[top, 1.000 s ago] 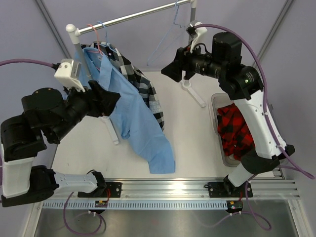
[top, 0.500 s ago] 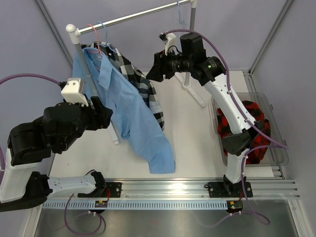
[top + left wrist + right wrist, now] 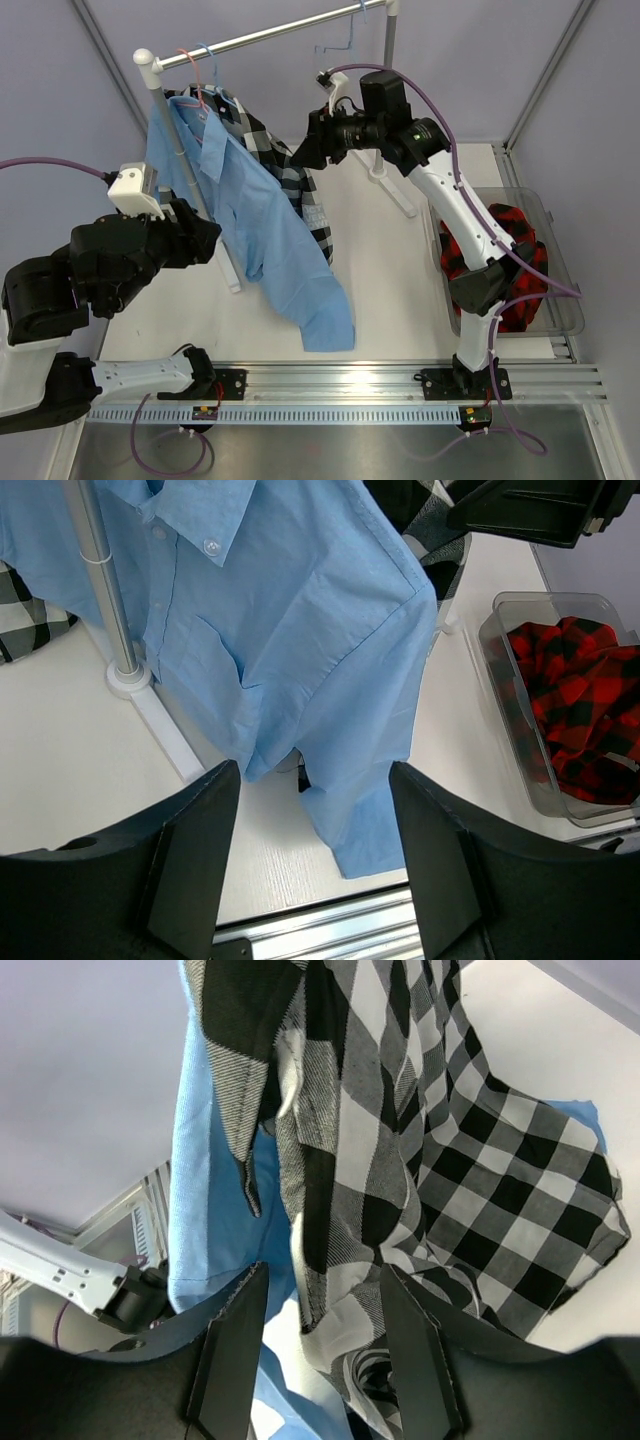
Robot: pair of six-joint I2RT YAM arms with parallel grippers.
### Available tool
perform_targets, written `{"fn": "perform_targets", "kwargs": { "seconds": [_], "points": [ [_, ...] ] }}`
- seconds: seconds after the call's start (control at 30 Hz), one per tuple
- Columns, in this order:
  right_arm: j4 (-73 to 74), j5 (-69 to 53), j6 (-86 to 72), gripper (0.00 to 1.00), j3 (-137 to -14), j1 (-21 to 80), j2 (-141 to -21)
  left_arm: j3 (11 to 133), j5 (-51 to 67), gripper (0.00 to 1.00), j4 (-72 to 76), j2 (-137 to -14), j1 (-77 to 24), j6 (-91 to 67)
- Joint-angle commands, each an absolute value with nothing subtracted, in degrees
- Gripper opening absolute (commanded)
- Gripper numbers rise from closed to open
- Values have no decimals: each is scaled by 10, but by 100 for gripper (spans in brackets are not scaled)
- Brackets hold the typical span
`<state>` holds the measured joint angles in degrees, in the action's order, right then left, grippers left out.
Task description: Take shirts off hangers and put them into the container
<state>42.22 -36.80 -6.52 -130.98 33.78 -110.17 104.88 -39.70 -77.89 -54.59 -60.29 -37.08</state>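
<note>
A light blue shirt (image 3: 270, 215) (image 3: 300, 610) hangs at the rail's left end, with a black-and-white check shirt (image 3: 305, 190) (image 3: 480, 1160) behind it. Their pink hanger (image 3: 188, 68) and blue hanger (image 3: 209, 62) hook over the rail. An empty light blue hanger (image 3: 338, 45) hangs further right. The red-and-black plaid shirt (image 3: 490, 255) (image 3: 580, 700) lies in the clear container (image 3: 562, 300) (image 3: 500, 660). My left gripper (image 3: 205, 238) (image 3: 315, 780) is open, short of the blue shirt. My right gripper (image 3: 303, 150) (image 3: 322, 1275) is open, with the check shirt's front edge between its fingers.
The silver rail (image 3: 270, 35) runs across the back on two posts. The left post (image 3: 100, 580) stands in front of the blue shirt. White rack feet (image 3: 398, 195) (image 3: 230, 270) lie on the table. An aluminium rail (image 3: 400, 385) lines the near edge.
My right arm has swung a little left to the check shirt, and its jaws have narrowed a little. My left arm has drawn back and down from the blue shirt.
</note>
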Motion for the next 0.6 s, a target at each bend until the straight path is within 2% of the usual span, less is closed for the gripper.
{"fn": "perform_targets", "kwargs": {
  "seconds": [0.0, 0.07, 0.2, 0.23, 0.33, 0.57],
  "points": [
    [408, -419, -32, 54, -1320, 351, -1106, 1048, -405, 67, -760, -551, -603, -373],
    [408, -420, -33, 49, -1328, 352, -1113, 1047, -404, 67, -761, -552, -603, -373],
    [406, -427, -34, 25, -1357, 359, -1133, 1039, -399, 67, -757, -547, -603, -372],
    [407, -428, -34, 14, -1362, 365, -1137, 1035, -397, 67, -755, -545, -603, -373],
    [412, -426, -34, 1, -1383, 369, -1151, 1027, -397, 68, -752, -538, -603, -374],
    [387, -419, -33, 0, -1361, 379, -1130, 1011, -390, 68, -740, -529, -603, -369]
  ]
}}
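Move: About 3 cm to the left of the right hand, 1 cm ahead and 1 cm lower, hangs a fold at the edge of the black-and-white checked shirt, between the open finger ends. The blue shirt's middle is some 10 cm left, 5 cm back and 14 cm lower; the rack's front post stands about 21 cm left, level ahead. From the left hand that fold is roughly 19 cm ahead, 13 cm right and a few cm lower. Easing left by about 3 cm, nearly level, the right hand pushes its fingers, pointing left and a little down, over the edge fold of the checked shirt. They shut fully early in this short reach and pinch the thin cloth between their tips while the hand creeps on; the wrist barely turns. ##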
